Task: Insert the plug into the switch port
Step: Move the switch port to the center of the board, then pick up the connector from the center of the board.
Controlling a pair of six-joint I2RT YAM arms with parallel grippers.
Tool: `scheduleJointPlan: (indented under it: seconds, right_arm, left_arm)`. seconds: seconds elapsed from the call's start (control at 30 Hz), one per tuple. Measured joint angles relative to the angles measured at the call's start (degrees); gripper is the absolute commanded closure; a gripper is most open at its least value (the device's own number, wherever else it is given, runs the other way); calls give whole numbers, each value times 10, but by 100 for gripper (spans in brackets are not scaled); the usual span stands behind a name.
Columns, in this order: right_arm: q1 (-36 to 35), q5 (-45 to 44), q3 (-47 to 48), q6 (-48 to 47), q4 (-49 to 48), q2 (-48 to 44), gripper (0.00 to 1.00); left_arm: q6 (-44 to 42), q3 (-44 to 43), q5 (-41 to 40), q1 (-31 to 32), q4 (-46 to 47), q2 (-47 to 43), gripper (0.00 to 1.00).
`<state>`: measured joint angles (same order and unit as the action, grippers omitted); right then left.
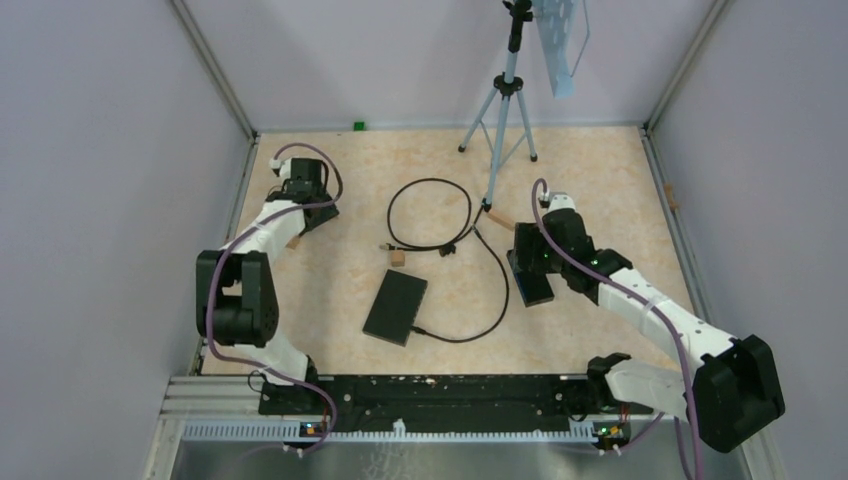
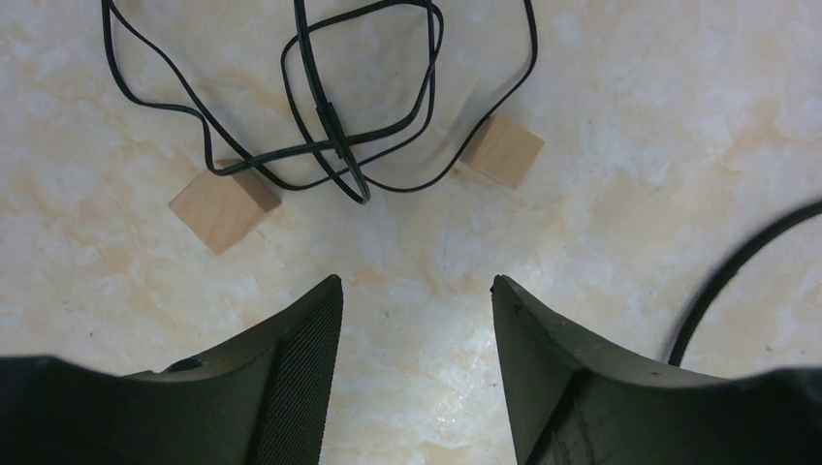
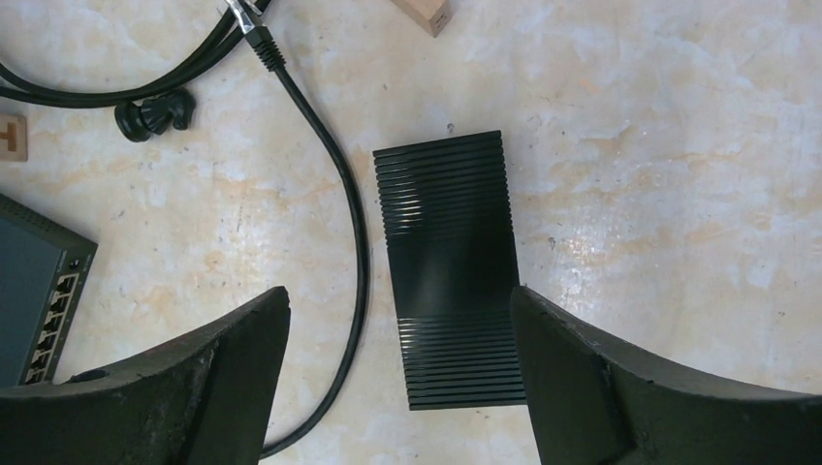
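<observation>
The switch is a flat black box lying mid-table; the right wrist view catches its corner and a row of ports. A black cable runs from a coil towards the switch. A plug with a clear tip and black boot lies at the top of the right wrist view. My right gripper is open over a ribbed black block, holding nothing. My left gripper is open over bare table, far left of the switch.
A tripod stands at the back, one foot near the coil. Small wooden blocks lie by thin looped cable. Another block and a black knob lie near the plug. Walls enclose the table.
</observation>
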<state>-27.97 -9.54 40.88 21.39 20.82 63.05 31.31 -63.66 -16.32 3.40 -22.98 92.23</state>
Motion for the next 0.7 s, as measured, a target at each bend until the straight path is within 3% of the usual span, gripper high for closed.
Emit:
scheduleJointPlan:
  seconds: [0.1, 0.43, 0.7]
  right_arm:
    - [0, 7, 0, 3, 0, 0, 19]
    - [0, 19, 0, 3, -1, 0, 19]
    - [0, 22, -1, 3, -2, -1, 19]
  left_arm:
    - [0, -14, -16, 0, 2, 27, 45]
    - [0, -74, -78, -12, -11, 90, 51]
    - [2, -77, -96, -20, -17, 108, 70]
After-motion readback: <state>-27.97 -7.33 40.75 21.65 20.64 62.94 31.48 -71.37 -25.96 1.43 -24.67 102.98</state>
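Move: The left hand hangs open over the table; the near bend of the power cable lies about 4 cm ahead of it, 4 cm to its left and some 8 cm below. At table height too, one wooden block sits roughly 9 cm straight ahead, while another lies 10 cm to the left and only 1 cm ahead. From the right hand, that cable bend is about 50 cm left, 11 cm ahead and 10 cm down. Leftward by about 4 cm, and first also forward some 2.5 cm, the left hand eases in towards the power cable's near bend, sinking about 2 cm along the way. It tilts and turns counter-clockwise by some 10 degrees in all while its fingers narrow from well open to about a third open around the line of the bend; contact can't be made out. ##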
